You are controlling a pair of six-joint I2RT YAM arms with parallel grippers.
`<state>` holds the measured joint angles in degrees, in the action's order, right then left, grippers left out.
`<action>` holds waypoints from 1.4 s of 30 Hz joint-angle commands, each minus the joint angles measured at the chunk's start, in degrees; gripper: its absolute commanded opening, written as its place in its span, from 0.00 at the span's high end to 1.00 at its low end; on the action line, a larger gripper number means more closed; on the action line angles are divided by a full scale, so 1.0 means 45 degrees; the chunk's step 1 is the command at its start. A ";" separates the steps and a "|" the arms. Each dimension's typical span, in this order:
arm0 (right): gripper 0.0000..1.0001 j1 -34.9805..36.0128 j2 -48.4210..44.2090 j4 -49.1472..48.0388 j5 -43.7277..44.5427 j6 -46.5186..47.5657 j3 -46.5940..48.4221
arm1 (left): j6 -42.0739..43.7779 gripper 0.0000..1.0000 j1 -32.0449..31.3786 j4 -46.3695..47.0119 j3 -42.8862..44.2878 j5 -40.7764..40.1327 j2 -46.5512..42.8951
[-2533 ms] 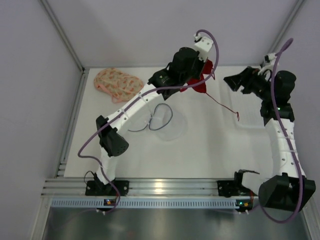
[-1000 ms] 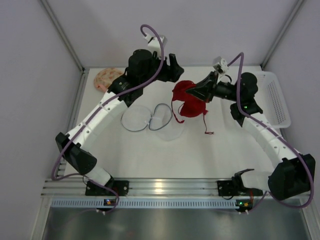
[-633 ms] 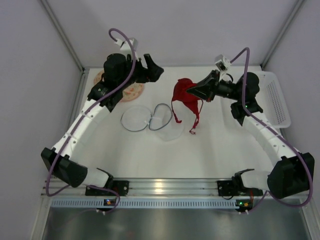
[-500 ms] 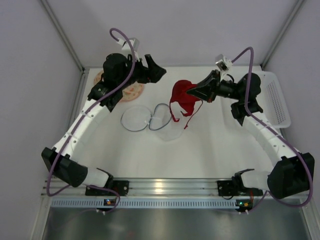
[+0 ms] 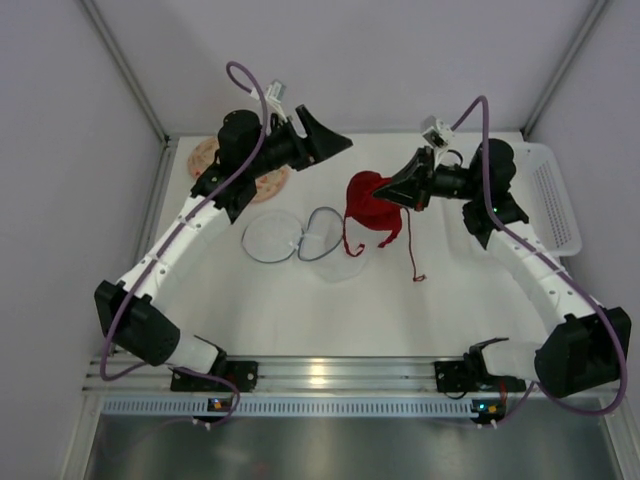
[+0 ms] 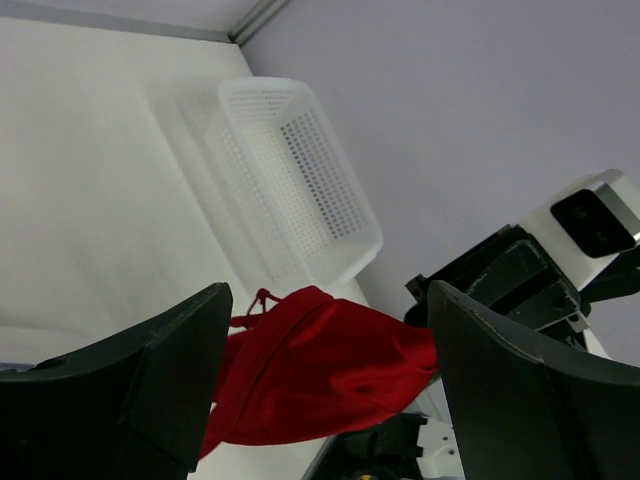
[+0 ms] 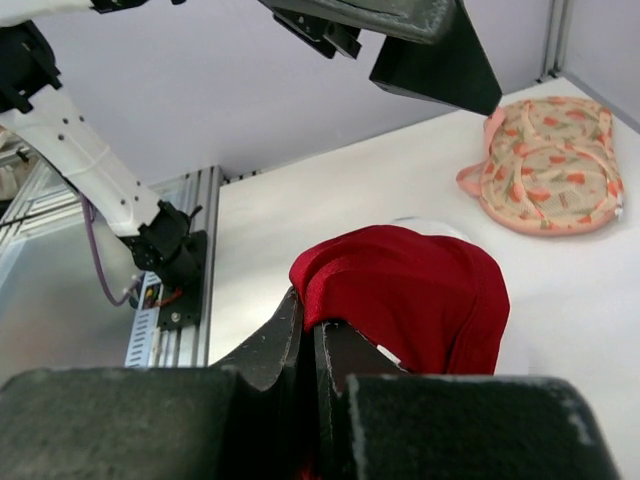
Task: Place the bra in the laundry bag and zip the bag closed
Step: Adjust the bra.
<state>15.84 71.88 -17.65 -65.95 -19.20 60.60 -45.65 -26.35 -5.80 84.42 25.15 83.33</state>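
Observation:
The red bra [image 5: 370, 203] hangs above the table's middle, pinched at its upper edge by my right gripper [image 5: 388, 192], which is shut on it. One strap [image 5: 412, 255] dangles toward the table. In the right wrist view the bra [image 7: 420, 295] drapes over the closed gripper [image 7: 310, 305]. The laundry bag [image 5: 300, 238], translucent mesh with a dark zipper loop, lies flat just left of the bra. My left gripper [image 5: 335, 140] hovers open, up and to the left of the bra, holding nothing. Its wrist view shows the bra [image 6: 320, 375] beyond the spread fingers [image 6: 160, 385].
A pink patterned garment [image 5: 265, 182] lies at the back left under the left arm, also visible as [image 7: 550, 165]. A white perforated basket [image 5: 555, 195] stands at the right edge, seen too from the left wrist [image 6: 290, 170]. Aluminium frame posts rise at the back corners.
The left gripper has opened wider and swung right, back toward the bra. The right gripper keeps the bra in nearly the same place. The dangling strap has swung right and hangs lower.

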 commanded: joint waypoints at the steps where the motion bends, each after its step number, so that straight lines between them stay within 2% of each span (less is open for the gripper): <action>1: 1.00 -0.0101 -0.0289 0.1596 0.0281 0.1941 0.0908 | -0.2159 0.16 -0.0082 0.1778 -0.0497 0.0915 -0.0099; 5: 1.00 -0.0101 -0.0075 0.1774 0.0243 0.2080 0.1182 | -0.3231 0.16 -0.0511 0.2343 -0.1064 0.0740 -0.0276; 9: 1.00 -0.0082 0.0043 0.1286 -0.0324 0.1631 0.1397 | -0.3916 0.16 -0.0687 0.2792 -0.1221 0.1207 0.0405; 13: 1.00 -0.0101 -0.0152 0.1227 -0.0480 0.1708 0.1339 | -0.3976 0.17 -0.0922 0.2813 -0.1260 0.0917 0.0837; 23: 1.00 -0.0023 -0.0269 0.1382 -0.0657 0.2097 0.1143 | -0.5009 0.14 -0.1410 0.3592 -0.0245 0.2320 0.2243; 25: 1.00 -0.0023 -0.0231 0.1850 -0.0481 0.2352 0.1260 | -0.5226 0.22 -0.1508 0.4217 -0.0459 0.2595 0.2225; 26: 1.00 -0.0023 -0.0211 0.1968 -0.0461 0.2546 0.1280 | -0.5246 0.33 -0.1527 0.4393 -0.0537 0.2576 0.2070; 27: 1.00 -0.0023 -0.0134 0.2027 -0.0403 0.2548 0.1280 | -0.5208 0.47 -0.1547 0.4569 -0.0635 0.2576 0.1952; 28: 1.00 -0.0042 -0.0094 0.2028 -0.0402 0.2510 0.1280 | -0.5150 0.79 -0.1566 0.4725 -0.0694 0.2537 0.1854; 29: 1.00 -0.0023 -0.0074 0.2028 -0.0402 0.2490 0.1260 | -0.4898 0.93 -0.1567 0.4746 -0.0675 0.2479 0.1737; 30: 1.00 -0.0023 -0.0035 0.2008 -0.0441 0.2470 0.1260 | -0.4702 1.00 -0.1567 0.4747 -0.0617 0.2420 0.1678; 34: 1.00 -0.0042 -0.0210 0.2086 -0.0267 0.2509 0.1124 | -0.3648 1.00 -0.1528 0.5000 -0.0538 0.1718 0.1307; 39: 1.00 -0.0043 -0.0620 0.2321 0.0183 0.2510 0.0422 | -0.1012 1.00 -0.1508 0.4904 -0.0285 -0.0155 0.0643; 42: 1.00 -0.0042 -0.0699 0.2184 0.0554 0.2042 -0.0047 | 0.0278 1.00 -0.1508 0.5000 -0.0089 -0.0158 0.0448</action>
<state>15.86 70.57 -7.49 -64.05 -9.76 62.22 -53.21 -33.50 10.50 80.64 28.03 89.36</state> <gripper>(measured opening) 0.019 0.068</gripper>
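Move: The bra hangs from the right hand's shut fingers, its middle about 4 cm left, 1 cm ahead and 4 cm below that hand. From the open left hand it lies roughly 8 cm to the right, 8 cm back and 8 cm lower. The mesh laundry bag is on the table some 36 cm below the left hand, about 5 cm to its left and level fore and aft. Left hand swings about 8 cm right and down, pinches the bra's near edge, then lifts some 4 cm. ##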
